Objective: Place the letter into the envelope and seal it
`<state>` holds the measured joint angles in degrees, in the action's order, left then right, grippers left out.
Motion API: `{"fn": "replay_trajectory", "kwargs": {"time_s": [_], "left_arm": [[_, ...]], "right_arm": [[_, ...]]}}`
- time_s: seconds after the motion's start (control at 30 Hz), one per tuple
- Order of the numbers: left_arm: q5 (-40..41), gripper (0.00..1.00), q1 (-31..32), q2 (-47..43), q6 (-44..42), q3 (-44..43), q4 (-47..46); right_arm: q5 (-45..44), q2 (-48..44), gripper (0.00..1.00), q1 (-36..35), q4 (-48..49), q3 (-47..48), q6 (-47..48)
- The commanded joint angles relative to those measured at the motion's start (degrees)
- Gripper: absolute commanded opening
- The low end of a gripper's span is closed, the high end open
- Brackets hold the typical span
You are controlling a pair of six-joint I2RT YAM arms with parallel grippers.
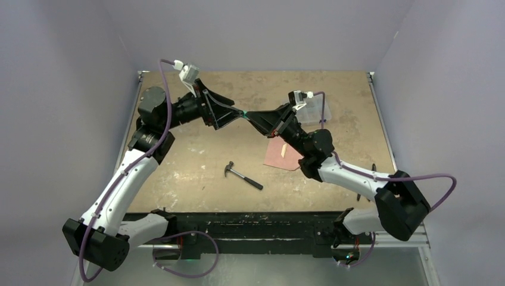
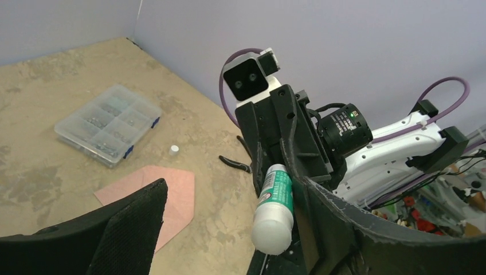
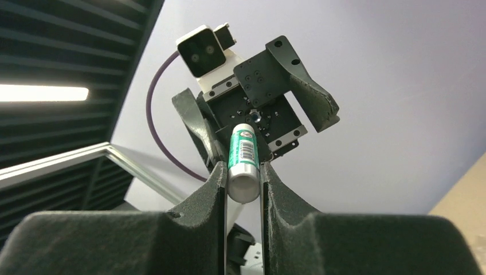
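The pink envelope (image 1: 284,156) lies flat on the table under my right arm, and its pointed flap end (image 2: 155,195) shows in the left wrist view. I cannot make out the letter as a separate sheet. Both grippers meet in the air above the table's middle. My right gripper (image 3: 243,189) is shut on a green-and-white glue stick (image 3: 243,163). My left gripper (image 2: 229,229) stands open, its fingers wide on either side of the glue stick (image 2: 275,206), which rests against the right-hand finger. From above, the glue stick (image 1: 244,114) is a small green spot between the two grippers.
A hammer (image 1: 243,176) lies on the table in front of the envelope. A clear compartment box (image 2: 108,125) sits behind the envelope, near the back right (image 1: 312,110). A small white cap (image 2: 173,149) lies near the box, and black pliers (image 2: 235,164) lie near the table's front right.
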<state>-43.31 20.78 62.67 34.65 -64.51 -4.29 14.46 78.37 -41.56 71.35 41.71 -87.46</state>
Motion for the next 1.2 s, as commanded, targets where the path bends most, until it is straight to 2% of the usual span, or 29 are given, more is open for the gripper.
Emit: {"fn": "replay_trajectory", "kwargs": {"time_s": [0.0, 0.07, 0.2, 0.3, 0.47, 0.6, 0.8, 0.9, 1.03, 1.17], "left_arm": [[-0.94, 0.78, -2.17, -0.95, 5.58, -0.33, -3.55], [-1.17, 0.77, -2.35, -0.99, 5.79, -0.11, -3.70], [-2.42, 0.69, -2.82, -0.26, 7.85, 0.54, -5.43], [-3.34, 0.70, -3.16, 0.77, 11.20, 0.77, -6.63], [-4.60, 0.77, -4.33, 1.80, 15.78, 2.02, -4.66], [-8.26, 0.77, -5.31, 2.74, 19.96, 4.52, -2.93], [-12.64, 0.76, -7.14, 2.13, 30.10, 9.60, -9.55], [-13.76, 0.69, -7.73, 2.17, 35.03, 10.33, -14.24], [-15.31, 0.48, -8.18, 2.41, 40.53, 11.56, -19.57], [-15.87, 0.38, -8.51, 2.07, 41.78, 12.40, -20.58]], "right_arm": [[-1.41, -4.90, 0.00, 0.34, -5.01, -0.04, 10.99], [-2.15, -5.67, 0.00, 0.38, -5.48, -0.55, 11.95], [-2.39, -6.00, 0.00, 0.43, -5.62, -0.81, 12.68], [-1.33, -5.69, 0.00, 0.71, -7.70, 0.25, 15.39], [2.58, -5.29, 0.00, 1.90, -19.85, 4.60, 32.02], [7.98, -5.58, 0.00, 3.05, -21.86, 5.91, 41.16], [11.51, -5.79, 0.00, 3.24, -21.50, 6.71, 49.07], [13.90, -5.26, 0.00, 3.44, -18.98, 6.26, 50.18], [15.95, -4.36, 0.00, 3.90, -14.64, 4.81, 50.19], [16.23, -3.11, 0.00, 4.89, -7.12, 2.14, 47.28]]}}
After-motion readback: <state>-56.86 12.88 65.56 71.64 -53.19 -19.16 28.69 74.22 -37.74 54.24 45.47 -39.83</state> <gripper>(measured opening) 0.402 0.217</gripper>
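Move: My right hand still holds the glue stick, its middle about 2 cm left of, 1 cm ahead of and 1 cm above that hand point. From my wide-open left hand, the stick's middle is roughly 3 cm right, 2 cm back and level, by the rear finger. Some 40 cm below my left hand, the envelope lies about 17 cm right and 8 cm ahead, and the hammer 2 cm right and 2 cm back. I lower both hands together with the stick between them. My left sinks nearly 6 cm, then rises 2, rolling some 35 degrees, front side down, and only towards the end do its fingers close to about half around the stick's white end. My right keeps its grip while it sinks about 4 cm, tips its fingers down towards level and rolls the opposite way, front side up. ##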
